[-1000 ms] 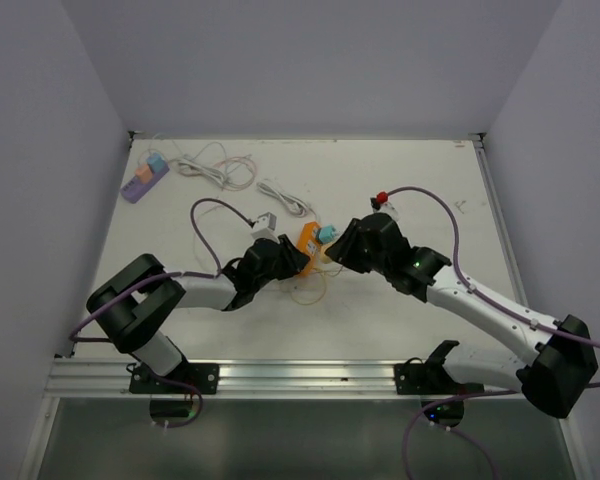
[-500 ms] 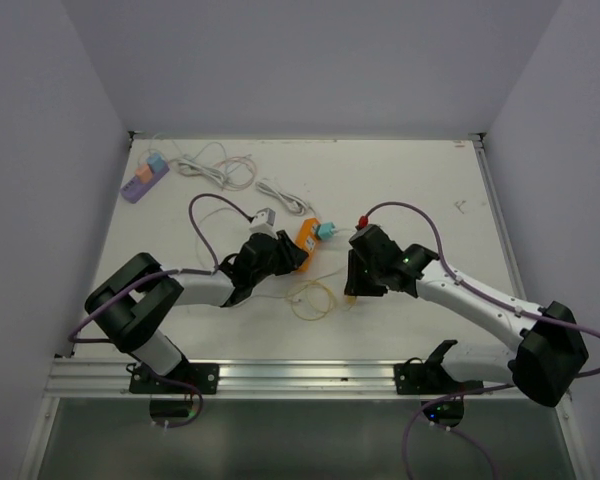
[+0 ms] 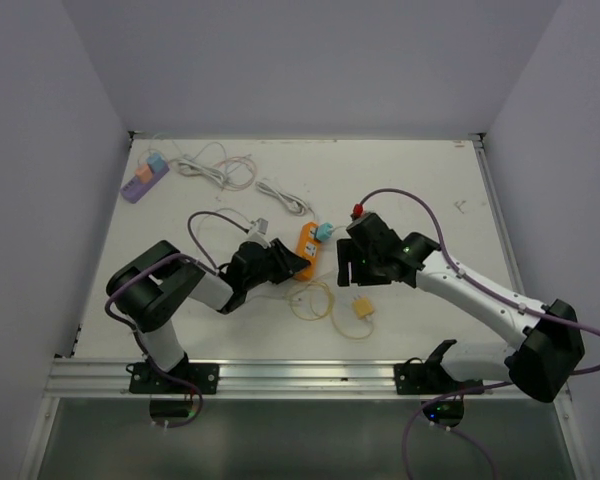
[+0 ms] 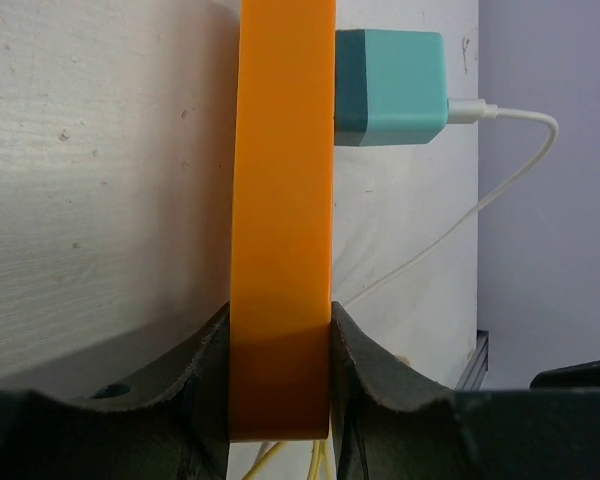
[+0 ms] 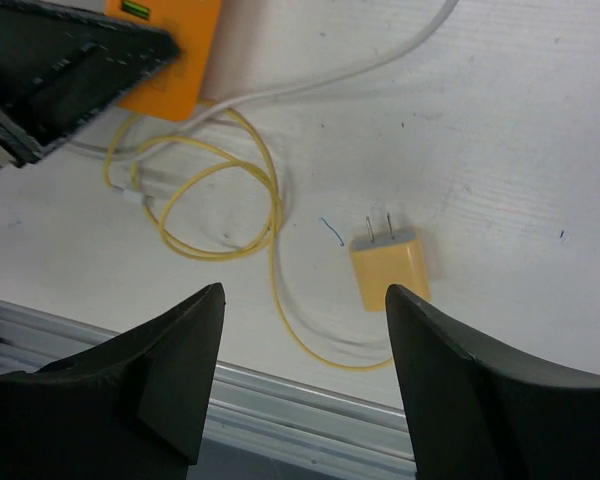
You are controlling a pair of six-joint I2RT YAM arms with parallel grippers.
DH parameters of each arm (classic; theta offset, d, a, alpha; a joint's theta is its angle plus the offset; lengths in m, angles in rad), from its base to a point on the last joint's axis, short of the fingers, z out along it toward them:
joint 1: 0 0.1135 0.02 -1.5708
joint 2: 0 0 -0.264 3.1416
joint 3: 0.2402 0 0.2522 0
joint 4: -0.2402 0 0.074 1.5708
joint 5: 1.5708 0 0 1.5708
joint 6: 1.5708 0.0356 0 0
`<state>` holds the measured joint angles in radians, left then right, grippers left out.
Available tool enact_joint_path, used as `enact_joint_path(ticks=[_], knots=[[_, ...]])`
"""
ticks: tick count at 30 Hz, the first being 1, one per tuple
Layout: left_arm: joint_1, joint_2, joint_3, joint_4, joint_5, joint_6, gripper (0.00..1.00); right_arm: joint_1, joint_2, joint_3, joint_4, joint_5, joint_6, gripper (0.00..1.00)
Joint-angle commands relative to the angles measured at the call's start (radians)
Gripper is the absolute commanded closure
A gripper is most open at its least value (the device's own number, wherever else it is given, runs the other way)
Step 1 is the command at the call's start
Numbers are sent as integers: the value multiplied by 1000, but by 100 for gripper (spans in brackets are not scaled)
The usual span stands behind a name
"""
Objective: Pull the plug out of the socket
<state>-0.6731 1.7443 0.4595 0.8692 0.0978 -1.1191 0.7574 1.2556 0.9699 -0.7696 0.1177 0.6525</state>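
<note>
The orange socket (image 3: 307, 240) (image 4: 283, 220) is clamped between my left gripper's (image 3: 288, 262) (image 4: 280, 320) two dark fingers. A teal plug (image 3: 324, 233) (image 4: 390, 88) with a white lead sits plugged into its side. A yellow plug (image 3: 362, 307) (image 5: 390, 272) lies loose on the table with its two prongs bare. Its yellow cable (image 3: 315, 298) (image 5: 220, 200) loops back toward the socket (image 5: 170, 50). My right gripper (image 3: 350, 274) (image 5: 302, 295) hovers above the yellow plug, open and holding nothing.
A purple power strip (image 3: 145, 178) with small plugs lies at the far left corner. White cables (image 3: 285, 198) trail across the back of the table. The aluminium rail (image 3: 280, 375) (image 5: 310, 410) runs along the near edge.
My right gripper drew back from the socket toward the near edge with the yellow plug, then opened. The plug now lies on the table. The left gripper kept its hold.
</note>
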Motion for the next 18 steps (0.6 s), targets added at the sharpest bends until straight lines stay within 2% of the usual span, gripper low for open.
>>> enact_joint_path(ticks=[1,4,9,15,18], knots=[[12,34,-7,-30,60,-58,100,3,-4,78,-8,45,-42,30],[15,12,-7,-96,39,-42,100,3,11,95,47,36,-40,28],[36,6,-45,-79,57,-77,100,11,105,165,98,71,-34,27],[66,35,-73,-58,97,-117,100,48,218,237,180,204,-4,28],[78,47,-87,-36,108,-123,90,48,246,292,190,218,-5,28]])
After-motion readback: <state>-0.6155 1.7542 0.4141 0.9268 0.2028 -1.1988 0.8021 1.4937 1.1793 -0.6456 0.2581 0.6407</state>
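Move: The teal plug, still in the orange socket strip, is about 17 cm ahead of my right hand, 6 cm left and 8 cm lower. The strip's middle is some 12 cm ahead and 9 cm left of that hand. The freed yellow plug lies roughly level fore-and-aft, 4 cm right and 10 cm below, its cable coil 2 cm ahead and 8 cm left. From my left hand the teal plug is about 8 cm ahead, 5 cm right, at hand height. I leave the yellow plug behind and take my open right hand about 8 cm forward and left towards the teal plug, lifting a couple of centimetres first, then travelling nearly level with a slight dip, fingers tipping forward some 10 degrees. My left hand keeps its pinch on the near end of the orange strip, easing only about 1 cm left. ##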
